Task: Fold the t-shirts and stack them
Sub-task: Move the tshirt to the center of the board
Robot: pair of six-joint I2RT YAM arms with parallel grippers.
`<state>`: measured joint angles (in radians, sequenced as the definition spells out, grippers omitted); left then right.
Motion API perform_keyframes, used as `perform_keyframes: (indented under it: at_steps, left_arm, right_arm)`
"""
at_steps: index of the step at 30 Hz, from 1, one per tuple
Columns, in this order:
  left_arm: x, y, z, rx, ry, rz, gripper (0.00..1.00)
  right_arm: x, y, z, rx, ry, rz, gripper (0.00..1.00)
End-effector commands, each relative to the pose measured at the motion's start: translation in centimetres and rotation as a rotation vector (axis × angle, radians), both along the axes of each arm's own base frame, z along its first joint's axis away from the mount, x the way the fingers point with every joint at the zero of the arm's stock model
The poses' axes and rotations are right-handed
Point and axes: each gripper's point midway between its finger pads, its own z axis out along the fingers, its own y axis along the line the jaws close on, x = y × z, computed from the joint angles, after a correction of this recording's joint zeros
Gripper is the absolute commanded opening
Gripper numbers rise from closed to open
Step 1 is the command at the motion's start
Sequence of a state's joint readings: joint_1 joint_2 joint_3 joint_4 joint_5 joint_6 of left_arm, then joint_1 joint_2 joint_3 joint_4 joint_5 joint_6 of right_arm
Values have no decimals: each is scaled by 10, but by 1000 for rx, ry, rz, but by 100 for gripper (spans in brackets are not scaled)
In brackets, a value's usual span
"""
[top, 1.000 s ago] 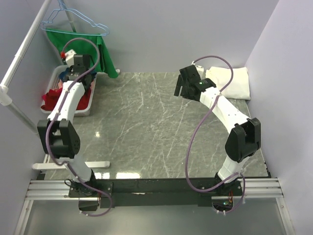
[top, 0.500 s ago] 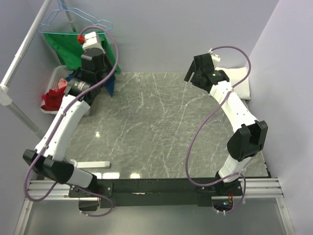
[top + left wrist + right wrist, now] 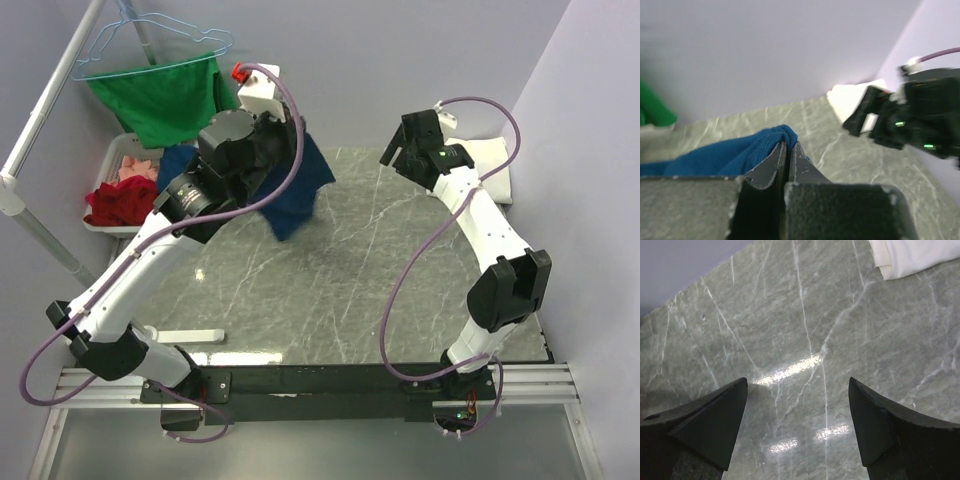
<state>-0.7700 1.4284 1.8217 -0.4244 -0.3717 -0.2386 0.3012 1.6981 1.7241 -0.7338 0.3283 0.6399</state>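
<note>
My left gripper (image 3: 789, 145) is shut on a bunched edge of the navy blue t-shirt (image 3: 725, 155). From above, that gripper (image 3: 283, 140) is raised over the table's back left, and the blue t-shirt (image 3: 297, 190) hangs crumpled from it; its print is hidden. The white t-shirt (image 3: 492, 160) lies folded at the back right corner and shows as a white edge (image 3: 910, 255) in the right wrist view. My right gripper (image 3: 394, 152) hovers near it over bare marble, and the gripper (image 3: 798, 390) is open with nothing between its fingers.
A white bin (image 3: 113, 160) with red and pink clothes stands at the back left, on the marble table (image 3: 330, 290). A green cloth (image 3: 165, 100) hangs on a hanger from a slanted rack pole (image 3: 45, 115). Walls close the back and right.
My left arm has lifted the blue t-shirt out of the bin and swung it right, over the table. The right arm has drawn back a little toward the far right.
</note>
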Motion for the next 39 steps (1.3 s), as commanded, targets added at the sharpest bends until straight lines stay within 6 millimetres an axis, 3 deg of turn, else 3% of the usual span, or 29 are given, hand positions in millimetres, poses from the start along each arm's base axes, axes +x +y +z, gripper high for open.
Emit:
perform_keyframes:
  at_steps: [1,2,8,13,16,18,19,21,23,26,28,31,39]
  left_arm:
    - [-34,3,110,-129,-272,-28,1]
    - [-39,2,122,-134,-308,-32,1]
    - [-49,-17,151,-110,-399,-60,1]
    - [-44,-28,156,-68,-446,-7,1]
    - [-25,-26,133,-30,-408,96,1]
    - [-10,-26,99,24,-351,167,1]
    - [0,-18,73,46,-301,251,1]
    - [10,-6,44,61,-239,333,1]
    - [26,17,0,47,-128,441,1]
    - [38,63,-46,4,-17,586,1]
    - [41,91,-63,-31,17,666,1]
    - [44,116,-81,-18,50,737,1]
    - [57,131,-133,25,165,823,1]
  right_arm:
    - [-4,-17,27,34,-71,-50,88]
    - [-4,-18,28,37,-73,-55,88]
    - [-2,-19,22,44,-60,-57,88]
    - [-2,-22,19,41,-60,-57,88]
    - [-3,-20,13,43,-47,-41,88]
    - [-6,-19,6,43,-33,-28,88]
    - [-10,-18,-3,38,-12,-19,89]
    - [-16,-18,-7,47,-10,-10,90]
    - [-25,-19,-23,42,22,-6,90]
    - [-36,-19,-33,45,35,11,90]
    - [-43,-16,-41,47,54,37,90]
    - [-51,-10,-52,50,93,79,90]
    - [-79,30,-92,20,222,248,85]
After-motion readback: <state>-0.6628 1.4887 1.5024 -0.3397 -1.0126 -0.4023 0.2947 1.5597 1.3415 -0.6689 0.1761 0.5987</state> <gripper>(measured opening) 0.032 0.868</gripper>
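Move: The left hand, with the blue t-shirt still pinched high up, has the center of the board some 46 cm below it, about 8 cm back and 3 cm to its right. The laundry basket stands roughly 35 cm to its left and 10 cm farther out. The white folded cloth lies about 34 cm to its right and 18 cm ahead. From the open right hand, the board's center is some 17 cm back, 17 cm left and 25 cm down; the same cloth is about 18 cm right and 6 cm ahead. Keeping its pinch on the blue t-shirt, the left hand flings it down so that its free end comes to rest on the board: up about 14 cm and a little back, tipping upward, then fast down and forward past its starting height, sweeping left towards the basket while turning some 45 degrees counter-clockwise. The right hand, wide open and touching nothing, later sinks and draws back towards the shirt. ##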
